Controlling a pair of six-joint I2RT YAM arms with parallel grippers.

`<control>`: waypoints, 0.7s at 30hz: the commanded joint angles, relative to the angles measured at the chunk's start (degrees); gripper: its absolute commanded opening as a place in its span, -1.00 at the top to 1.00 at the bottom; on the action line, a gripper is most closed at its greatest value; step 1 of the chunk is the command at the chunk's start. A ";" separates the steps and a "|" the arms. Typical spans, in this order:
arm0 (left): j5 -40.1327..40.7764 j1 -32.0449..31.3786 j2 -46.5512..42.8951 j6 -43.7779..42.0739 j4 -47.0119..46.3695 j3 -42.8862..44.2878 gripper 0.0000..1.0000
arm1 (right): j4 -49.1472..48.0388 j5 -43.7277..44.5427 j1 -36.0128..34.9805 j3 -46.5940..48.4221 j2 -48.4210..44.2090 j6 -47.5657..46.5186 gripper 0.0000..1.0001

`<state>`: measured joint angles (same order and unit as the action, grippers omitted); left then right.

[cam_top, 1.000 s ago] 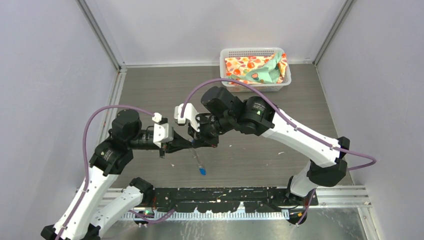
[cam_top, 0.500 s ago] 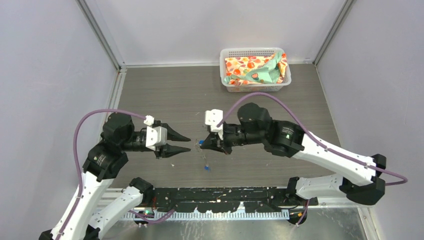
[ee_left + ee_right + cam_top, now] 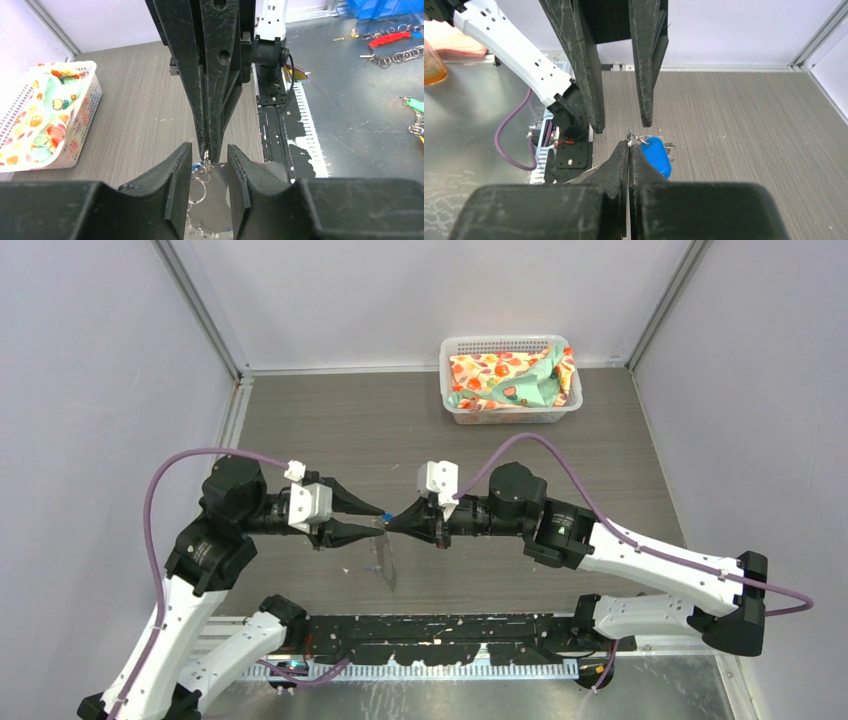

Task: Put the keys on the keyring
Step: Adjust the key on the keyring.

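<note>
My right gripper (image 3: 392, 523) (image 3: 629, 145) is shut on the top edge of the keyring (image 3: 386, 562) (image 3: 212, 200), a thin grey round loop hanging down from its tips above the table. A blue-headed key (image 3: 656, 156) (image 3: 387, 515) dangles on small wire rings right beside those tips. My left gripper (image 3: 381, 519) (image 3: 208, 148) is open and faces the right one tip to tip. Its fingers (image 3: 177, 175) stand on either side of the right gripper's tips and the hanging keyring, touching neither. I cannot make out a second key.
A white plastic basket (image 3: 505, 341) (image 3: 80, 100) with patterned cloth sits at the far right of the table. The black base rail (image 3: 450, 625) runs along the near edge. Loose rings and a red tool (image 3: 395, 40) lie on the metal bench beyond it.
The left gripper, shut a second ago, has opened. The arms drew apart, then the right gripper brought the keyring and key left, between the left fingers.
</note>
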<state>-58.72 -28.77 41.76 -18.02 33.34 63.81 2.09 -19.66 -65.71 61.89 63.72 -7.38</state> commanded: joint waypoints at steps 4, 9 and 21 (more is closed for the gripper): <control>0.11 -0.19 -0.69 -3.59 3.86 2.67 0.35 | -14.91 -0.34 0.04 -2.86 -3.17 1.00 0.98; 0.62 -0.15 -0.58 -3.49 3.16 2.68 0.33 | -17.09 -1.03 -0.03 -4.18 -3.40 1.63 0.98; 3.32 -0.15 -0.49 -2.02 1.24 1.84 0.87 | -16.47 -2.33 -0.36 -4.33 -4.16 1.27 0.98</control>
<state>-56.93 -28.77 41.45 -20.93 36.60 64.62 -9.43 -21.19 -65.78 56.97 61.76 -6.31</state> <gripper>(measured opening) 0.106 0.025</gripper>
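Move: The keyring end, already pinched in the right fingertips, lies about 2 cm to the right of the left hand's open fingers, 1 cm ahead and 2 cm below. From the right hand that end is about 1 cm to the left, level and neither ahead nor back; the blue key hangs some 2 cm ahead of this hand, 1 cm left and 2 cm lower, and the keyring plate dangles about 6 cm below, 1 cm left and 1 cm back. Right hand lifts the pinched keyring end about 2 cm between the left fingers, which close on it. ##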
